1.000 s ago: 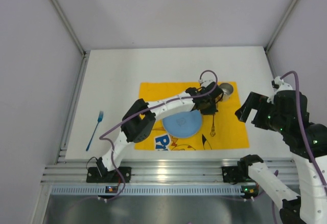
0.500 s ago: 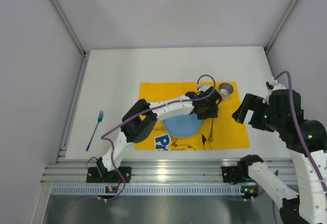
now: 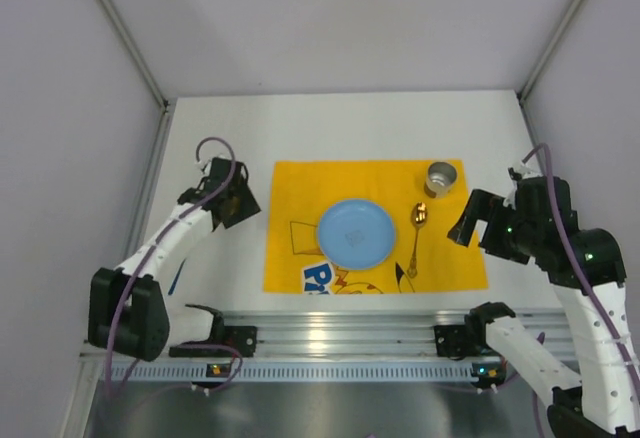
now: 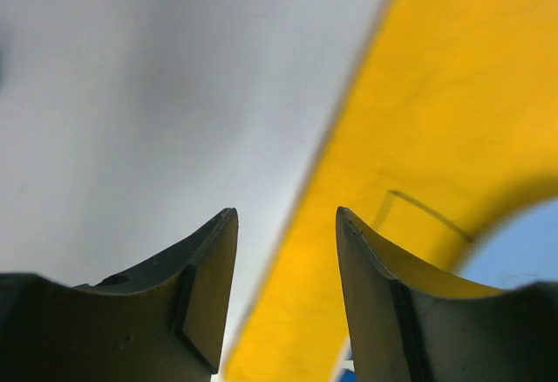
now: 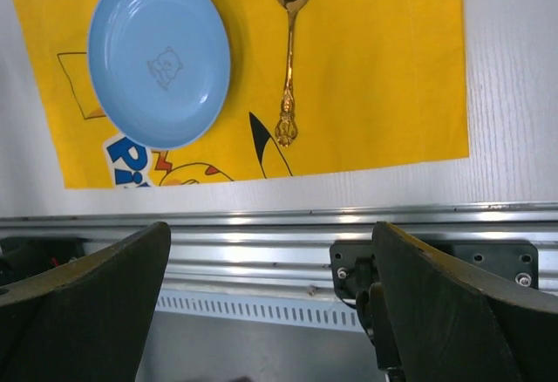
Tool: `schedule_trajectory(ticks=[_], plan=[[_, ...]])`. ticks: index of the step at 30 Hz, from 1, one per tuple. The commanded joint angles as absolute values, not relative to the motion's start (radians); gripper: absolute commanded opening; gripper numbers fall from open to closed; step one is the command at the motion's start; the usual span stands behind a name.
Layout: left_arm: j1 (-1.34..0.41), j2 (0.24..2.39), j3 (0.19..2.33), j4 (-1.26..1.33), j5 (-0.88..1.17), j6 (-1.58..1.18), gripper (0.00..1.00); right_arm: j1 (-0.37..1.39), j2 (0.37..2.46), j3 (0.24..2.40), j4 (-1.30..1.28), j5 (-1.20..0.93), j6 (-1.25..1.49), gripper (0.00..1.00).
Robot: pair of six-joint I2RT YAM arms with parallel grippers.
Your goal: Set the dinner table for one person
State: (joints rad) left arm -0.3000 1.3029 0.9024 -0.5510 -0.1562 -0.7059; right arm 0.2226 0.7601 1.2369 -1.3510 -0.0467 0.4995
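Note:
The white dinner table carries a yellow mat with a cartoon print. On the mat a light blue plate lies in the middle, a gold spoon to its right, and a metal cup at the far right corner. Plate and spoon also show in the right wrist view. My left gripper is open and empty over the mat's left edge. My right gripper is open and empty, raised right of the mat. A blue fork lies at the left, mostly hidden under my left arm.
A metal rail with the arm bases runs along the near table edge and shows in the right wrist view. Grey walls and frame posts enclose the table at the left, back and right.
My left arm has swung from over the spoon and plate to the left, past the mat's left edge, uncovering the plate and spoon. My right gripper has shifted slightly left.

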Motion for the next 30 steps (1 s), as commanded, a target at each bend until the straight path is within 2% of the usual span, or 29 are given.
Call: schedule_trajectory(ticks=[1,7,14,25,30], plan=[[-0.189,1.207,0.789,-0.54,-0.106,-0.51,0.54,0.233,0.767,1.21,-1.355,-0.077,0.52,1.0],[0.07,1.273,0.804,-0.587,-0.069,-0.39,0.54,0.235,0.828,1.219,-1.318,-0.103,0.508,1.0],[0.184,1.45,0.911,-0.658,-0.063,-0.315,0.53,0.236,0.862,1.258,-1.318,-0.08,0.494,1.0],[0.221,1.405,0.939,-0.666,-0.14,-0.241,0.54,0.236,0.868,1.218,-1.319,-0.067,0.499,1.0],[0.238,1.502,0.977,-0.689,-0.186,-0.235,0.55,0.236,0.899,1.233,-1.312,-0.066,0.491,1.0]])
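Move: The fork lies on the bare table about 17 cm to the left of the left hand and some 9 cm back, roughly 7 cm below; its tines point forward. On the other side, the blue plate's middle is about 27 cm to this hand's right and 3 cm back, on the yellow cloth, whose middle is some 32 cm right and 1 cm back. From the right hand the fork is about 67 cm left, 8 cm ahead and 21 cm lower. The fork is what the left hand travels to, empty and half open: about 17 cm left and slightly back, sinking some 6 cm, then easing up a little as it slows near the fork's head. On the way its fingers tip about 15 degrees nearer to straight down, without closing. The right hand, wide open, sinks about 2.5 cm, edging forward. ##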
